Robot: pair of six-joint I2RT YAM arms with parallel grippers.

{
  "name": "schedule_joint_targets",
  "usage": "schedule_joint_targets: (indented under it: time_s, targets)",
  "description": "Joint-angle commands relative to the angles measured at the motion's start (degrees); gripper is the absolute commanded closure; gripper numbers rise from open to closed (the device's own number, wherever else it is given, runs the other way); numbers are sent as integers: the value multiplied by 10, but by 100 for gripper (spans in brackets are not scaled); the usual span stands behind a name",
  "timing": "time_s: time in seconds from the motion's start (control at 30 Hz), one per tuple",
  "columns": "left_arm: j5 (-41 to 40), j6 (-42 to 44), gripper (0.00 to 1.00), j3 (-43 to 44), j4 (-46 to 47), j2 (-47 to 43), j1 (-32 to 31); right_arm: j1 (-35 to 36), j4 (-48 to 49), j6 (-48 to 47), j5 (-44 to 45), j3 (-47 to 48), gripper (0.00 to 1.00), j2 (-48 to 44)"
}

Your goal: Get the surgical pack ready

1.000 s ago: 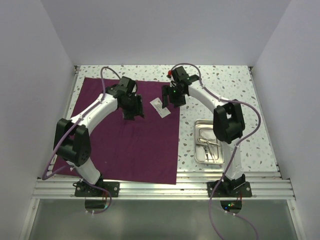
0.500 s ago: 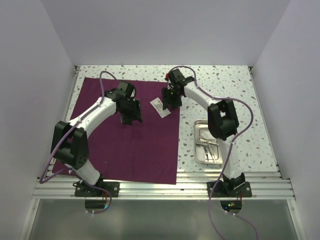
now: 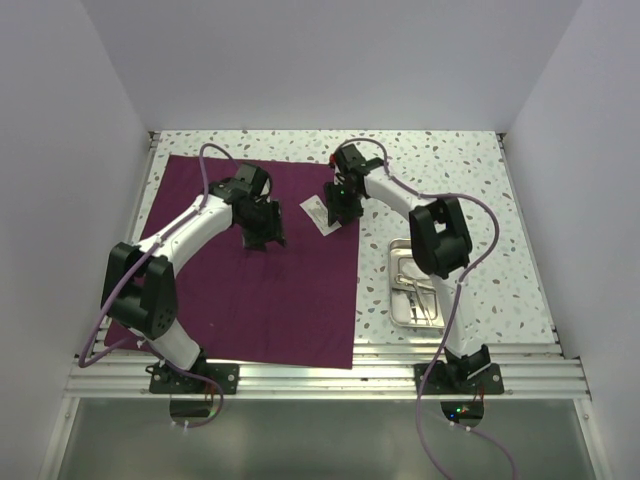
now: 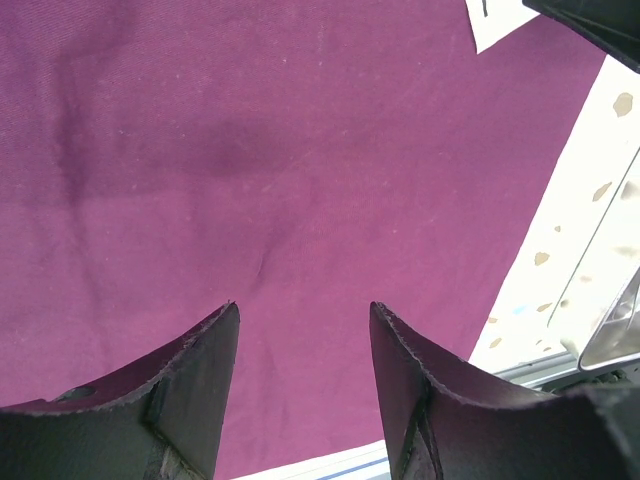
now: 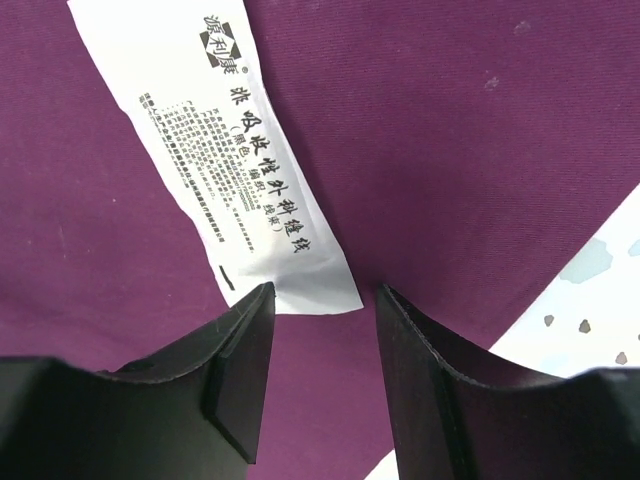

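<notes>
The maroon cloth (image 3: 250,290) of the surgical pack lies flat on the left half of the table. A white printed packet (image 3: 320,213) rests on it near its right edge. My right gripper (image 3: 341,208) hovers low at the packet. In the right wrist view its jaws (image 5: 320,300) stand apart, the packet's (image 5: 230,170) near end between their tips. My left gripper (image 3: 262,236) is open over bare cloth (image 4: 250,150). The steel tray (image 3: 392,285) with thin metal instruments (image 3: 420,297) sits on the speckled tabletop to the right of the cloth.
White walls close in the table on three sides. A metal rail (image 3: 320,375) runs along the near edge by the arm bases. The speckled tabletop (image 3: 450,170) shows beyond and right of the cloth. The tray's corner (image 4: 615,335) shows at the right edge of the left wrist view.
My right arm has moved down toward the packet, and its jaws have narrowed. The left arm shifted slightly back, then held still.
</notes>
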Motion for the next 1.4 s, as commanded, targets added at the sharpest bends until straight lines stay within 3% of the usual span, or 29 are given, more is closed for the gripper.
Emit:
schedule_joint_targets:
  time_s: [0.0,0.33,0.93,1.13,1.37]
  targets:
    - [8,-5,42,-2,20,-14,-2,6,7,-17,21,0,51,8]
    - [11,-3,42,-3,20,-14,-2,20,-14,-28,80,7,60,24]
    - [17,-6,42,-18,30,-23,-2,33,-15,-27,124,16,100,21]
    - [20,-7,42,-19,32,-22,-2,33,-27,-28,153,34,100,-7]
    - [27,-5,42,-14,38,-13,-2,33,-31,-16,103,27,100,-52]
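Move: The suture packet is the right hand's target: its middle is about 5 cm to the left and 3 cm farther out, 1–2 cm below, with its near right corner already between the fingertips. The purple cloth's right edge runs some 4 cm to the right of that hand, level with it, and the steel tray lies about 18 cm right and 16 cm back. From the left hand the packet is roughly 12 cm ahead, 13 cm right and 9 cm lower. Already down at the suture packet's near right corner, the right hand shuts its half-open fingers completely, pinching the corner against the cloth side, while the hand point slides only about 1 cm to the right and settles by a few millimetres. As they close, the wrist tilts some 10 degrees so that the fingertips swing to the right and stand more nearly upright, and the hand then stays low at the corner, without lifting. ##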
